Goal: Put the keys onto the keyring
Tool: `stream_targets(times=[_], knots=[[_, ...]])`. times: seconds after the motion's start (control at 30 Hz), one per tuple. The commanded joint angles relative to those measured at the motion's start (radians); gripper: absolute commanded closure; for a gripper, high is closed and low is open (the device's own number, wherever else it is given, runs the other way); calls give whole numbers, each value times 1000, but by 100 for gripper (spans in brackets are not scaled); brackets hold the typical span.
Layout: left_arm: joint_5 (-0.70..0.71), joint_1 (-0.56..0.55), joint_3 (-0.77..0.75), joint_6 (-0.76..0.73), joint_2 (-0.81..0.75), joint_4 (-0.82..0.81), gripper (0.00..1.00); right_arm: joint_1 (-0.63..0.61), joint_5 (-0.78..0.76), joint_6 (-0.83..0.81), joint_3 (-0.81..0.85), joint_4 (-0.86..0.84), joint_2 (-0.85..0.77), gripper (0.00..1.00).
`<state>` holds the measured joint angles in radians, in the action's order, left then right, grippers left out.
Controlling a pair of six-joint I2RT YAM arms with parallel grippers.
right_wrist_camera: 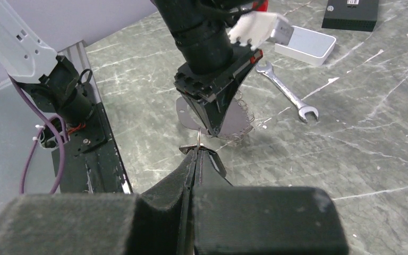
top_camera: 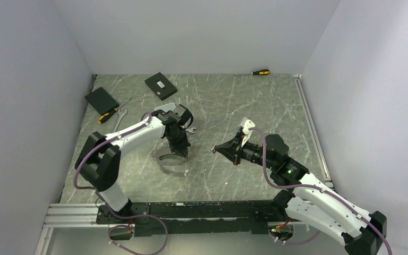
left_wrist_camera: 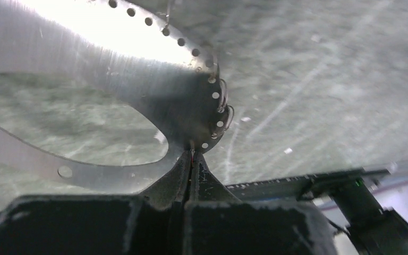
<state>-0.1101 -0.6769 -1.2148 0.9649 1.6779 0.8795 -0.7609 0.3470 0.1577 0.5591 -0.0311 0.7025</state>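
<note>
The keyring is a wide, flat silvery loop with a row of small holes, and a few small wire rings hang on its edge. My left gripper is shut on its rim and holds it just above the table. The keyring also shows in the top view and in the right wrist view. My right gripper is shut on a small dark key with a thin wire ring standing up from the fingertips. It sits a short way right of the left gripper. No other keys are in view.
A silver wrench lies behind the left gripper, with a white box and a black box beyond. Two black boxes and a screwdriver lie at the back left. Another screwdriver lies by the back wall.
</note>
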Motion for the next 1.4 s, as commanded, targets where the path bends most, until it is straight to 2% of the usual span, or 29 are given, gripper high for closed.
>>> stream_targets(times=[0.0, 0.2, 0.47, 0.93, 1.17, 1.37], knots=[[-172, 21, 29, -80, -139, -168, 100, -4, 10, -6, -7, -33, -9, 100], [-394, 55, 99, -97, -220, -289, 100, -3, 65, 1, -16, -93, -3, 100], [-467, 62, 118, -103, -268, -358, 100, -3, 85, 8, -24, -118, 17, 100], [-460, 62, 107, -138, -269, -345, 100, -4, 43, 13, -53, -132, 66, 100], [-457, 60, 93, -222, -287, -305, 99, -4, 22, 10, -43, -132, 114, 100], [-502, 60, 143, -246, -332, -373, 97, -4, 29, 10, -40, -135, 154, 100]])
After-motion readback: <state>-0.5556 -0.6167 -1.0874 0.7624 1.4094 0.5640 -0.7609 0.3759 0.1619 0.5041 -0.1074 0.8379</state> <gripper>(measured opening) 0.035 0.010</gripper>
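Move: Up and to the left hand's right, about 11 cm right, 4 cm back and 15 cm above, are the keys, held in the right fingertips. The metal plate with wire rings, pinched at its edge by the left fingers, has its middle some 6 cm to that hand's left and 1 cm back; the wrench lies about 14 cm ahead, 2 cm right and 7 cm below. From the right hand, the plate's middle is roughly 18 cm left, 4 cm ahead and 18 cm below. Lifting the plate some 9 cm and carrying it about 5 cm right towards the keys, the left hand swings its fingers roughly 30 degrees to point down and right, then almost stops and ends with a slight clockwise twist, still pinching the edge. The right hand keeps the keys pinched, edges a centimetre left, then lowers them about 5 cm towards the plate's ringed rim. ##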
